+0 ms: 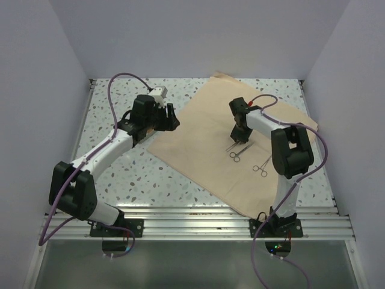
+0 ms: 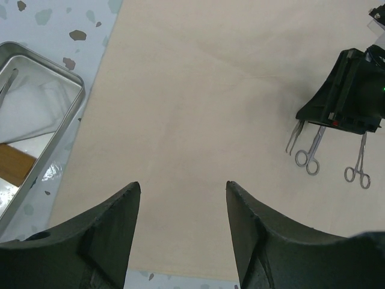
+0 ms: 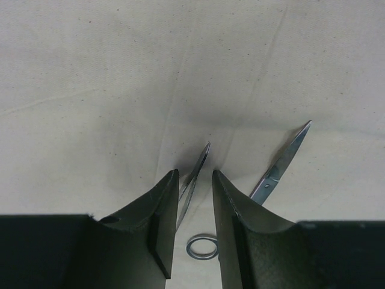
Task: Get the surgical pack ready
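Observation:
The tan cloth sheet (image 1: 204, 150) of the surgical pack lies spread flat on the table, unwrapped. Silver tweezers (image 1: 231, 144), scissors (image 1: 236, 154) and a forceps (image 1: 260, 168) lie loose on it. My right gripper (image 1: 240, 139) is down over them. In the right wrist view its fingers (image 3: 162, 205) stand narrowly apart on either side of the tweezers (image 3: 201, 159), with a scissor blade (image 3: 283, 162) to the right. My left gripper (image 1: 168, 123) is open and empty over the cloth's left edge (image 2: 180, 108). The steel tray (image 2: 72, 81) sits on the table left of the cloth.
Speckled tabletop (image 1: 138, 180) surrounds the cloth, with white walls at the left, back and right. An aluminium rail (image 1: 192, 220) carrying the arm bases runs along the near edge. The right gripper's body (image 2: 352, 90) shows in the left wrist view above the instruments.

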`<state>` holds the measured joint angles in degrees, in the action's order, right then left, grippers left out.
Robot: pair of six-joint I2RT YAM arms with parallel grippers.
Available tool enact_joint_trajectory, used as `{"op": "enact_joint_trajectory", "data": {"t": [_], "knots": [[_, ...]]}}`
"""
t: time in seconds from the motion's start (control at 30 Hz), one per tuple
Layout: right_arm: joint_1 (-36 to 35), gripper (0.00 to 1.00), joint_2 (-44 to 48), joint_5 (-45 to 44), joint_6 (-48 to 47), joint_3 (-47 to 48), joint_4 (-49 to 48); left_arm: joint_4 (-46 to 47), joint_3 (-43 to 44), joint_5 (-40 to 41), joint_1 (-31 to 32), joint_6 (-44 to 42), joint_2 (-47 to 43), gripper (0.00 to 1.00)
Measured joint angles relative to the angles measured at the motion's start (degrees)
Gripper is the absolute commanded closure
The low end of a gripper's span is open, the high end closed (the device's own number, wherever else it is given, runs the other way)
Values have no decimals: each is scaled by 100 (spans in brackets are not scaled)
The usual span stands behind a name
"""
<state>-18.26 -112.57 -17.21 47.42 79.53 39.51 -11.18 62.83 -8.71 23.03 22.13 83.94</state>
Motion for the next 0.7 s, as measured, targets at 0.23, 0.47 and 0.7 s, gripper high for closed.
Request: {"op": "enact_joint_trajectory", "data": {"t": [0.23,0.47,0.7], "knots": [[17,88,-94,4,11,9,-17,42,-39,-22,11,2,-2,37],[33,100,55,15,-98,-28,-28,164,-52,-496,33,118,-2,36],[37,100,1558,977,-678,-909,-868,1261,-232,-1969,118,573,109,35]]}}
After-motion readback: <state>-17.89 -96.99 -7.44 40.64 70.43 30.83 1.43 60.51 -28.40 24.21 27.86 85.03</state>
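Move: Lying between the right hand's parted fingers are the tweezers, their middle about 1 cm back, 1 cm left and 1 cm below the hand. The scissors lie some 2 cm to the right of the right hand and 4 cm back, and the clamp about 10 cm right and 10 cm back. From the left hand the tweezers are roughly 23 cm to the right, level with it fore and aft, and 16 cm down. Sinking barely half a centimetre, the right hand shuts its fingers on the tweezers, then lifts them off the cloth, rising about 6 cm above its start and drifting some 2 cm left as the fingers tip forward and left. Late on, the open left hand swings about 6 cm right towards the tweezers, also rising and easing back, its fingers turning some 20 degrees clockwise and tilting up. ##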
